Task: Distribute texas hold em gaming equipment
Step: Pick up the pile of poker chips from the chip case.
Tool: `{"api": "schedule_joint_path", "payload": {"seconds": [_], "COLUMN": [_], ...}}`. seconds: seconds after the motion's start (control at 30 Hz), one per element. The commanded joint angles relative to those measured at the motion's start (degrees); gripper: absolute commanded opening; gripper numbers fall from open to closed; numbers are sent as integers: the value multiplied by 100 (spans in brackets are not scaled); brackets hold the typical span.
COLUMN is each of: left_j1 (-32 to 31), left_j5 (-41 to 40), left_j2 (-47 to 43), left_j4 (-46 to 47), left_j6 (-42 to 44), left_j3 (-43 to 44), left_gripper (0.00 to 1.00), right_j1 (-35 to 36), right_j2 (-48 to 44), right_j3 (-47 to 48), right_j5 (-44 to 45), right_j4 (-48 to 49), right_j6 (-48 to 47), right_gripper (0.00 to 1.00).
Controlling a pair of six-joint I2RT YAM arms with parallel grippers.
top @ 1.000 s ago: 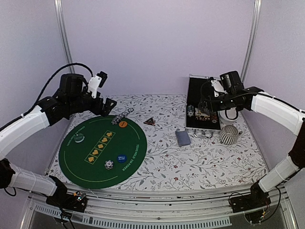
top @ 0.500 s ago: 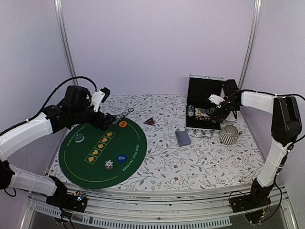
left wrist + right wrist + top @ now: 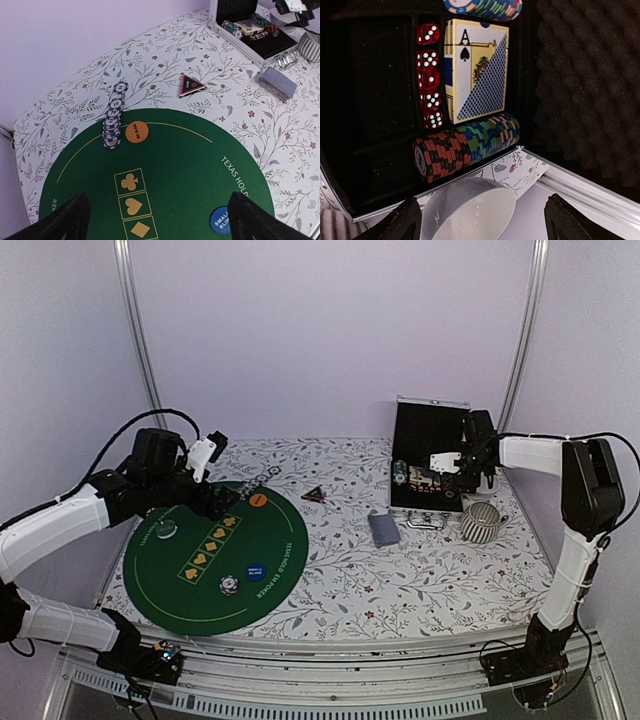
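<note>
A green round mat (image 3: pixel 215 550) lies at the left. On its far edge a row of striped poker chips (image 3: pixel 113 122) sits beside an orange disc (image 3: pixel 136 132). A blue disc (image 3: pixel 226 220) and one chip (image 3: pixel 229 585) sit near its front. The triangular marker (image 3: pixel 191 85) and the grey-blue card deck (image 3: pixel 383 528) rest on the cloth. My left gripper (image 3: pixel 160 225) hovers open over the mat's suit symbols, holding nothing. My right gripper (image 3: pixel 485 222) is open at the open case (image 3: pixel 425 455), above a white bowl (image 3: pixel 470 210). A chip roll (image 3: pixel 467 145), a boxed deck (image 3: pixel 477 70) and red dice (image 3: pixel 430 75) fill the case.
A ribbed cup (image 3: pixel 482 522) stands right of the case, near the white bowl. The case lid stands upright at the back, lined with dark foam (image 3: pixel 590 85). Purple walls and metal posts enclose the table on three sides.
My right arm has swung right and down from over the case to its right edge, above the bowl. My left gripper has dropped lower over the mat's far side.
</note>
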Motion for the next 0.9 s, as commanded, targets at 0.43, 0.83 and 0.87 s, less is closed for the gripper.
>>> {"api": "schedule_joint_path", "payload": {"seconds": [0.43, 0.83, 0.87], "left_j1": [168, 234, 232], "left_j5": [218, 317, 317], "left_j2": [-89, -60, -61], "left_j4": [183, 200, 198], "left_j6": [10, 5, 8], "left_j3": [-112, -121, -121], "left_gripper": [98, 98, 98], "right_j1": [-39, 0, 4], "right_j2": [986, 771, 742], "right_j3": [209, -182, -177], "right_j5": [176, -63, -111], "right_j4": [375, 90, -11], "right_j6": [-1287, -1281, -1246], "right_gripper": [82, 62, 60]}}
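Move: The red-and-black poker chips at the near end of the chip case's right-hand row lie about 8 cm below the right hand and 1 cm ahead. The row's green-blue chips continue roughly 5 cm beyond them, the dice sit some 7 cm to their left, and the card deck about 4 cm farther out and 8 cm to their left. The white bowl stands roughly 4 cm ahead of the hand and 6 cm to its right. From the left hand the red-and-black chips are about 18 cm ahead, 47 cm right and 18 cm below. The right hand sinks nearly straight down, about 6.5 cm, into the right side of the chip case towards the red-and-black chips, most of it in the first half before it slows almost to a stop, while the wrist rolls some 15 degrees with its left side dipping. Near the bottom the widely open fingers, one towards the near end of the row and one farther out along it, begin to close on either side of those chips and are still well apart at the end, a grip not yet plain to see. ##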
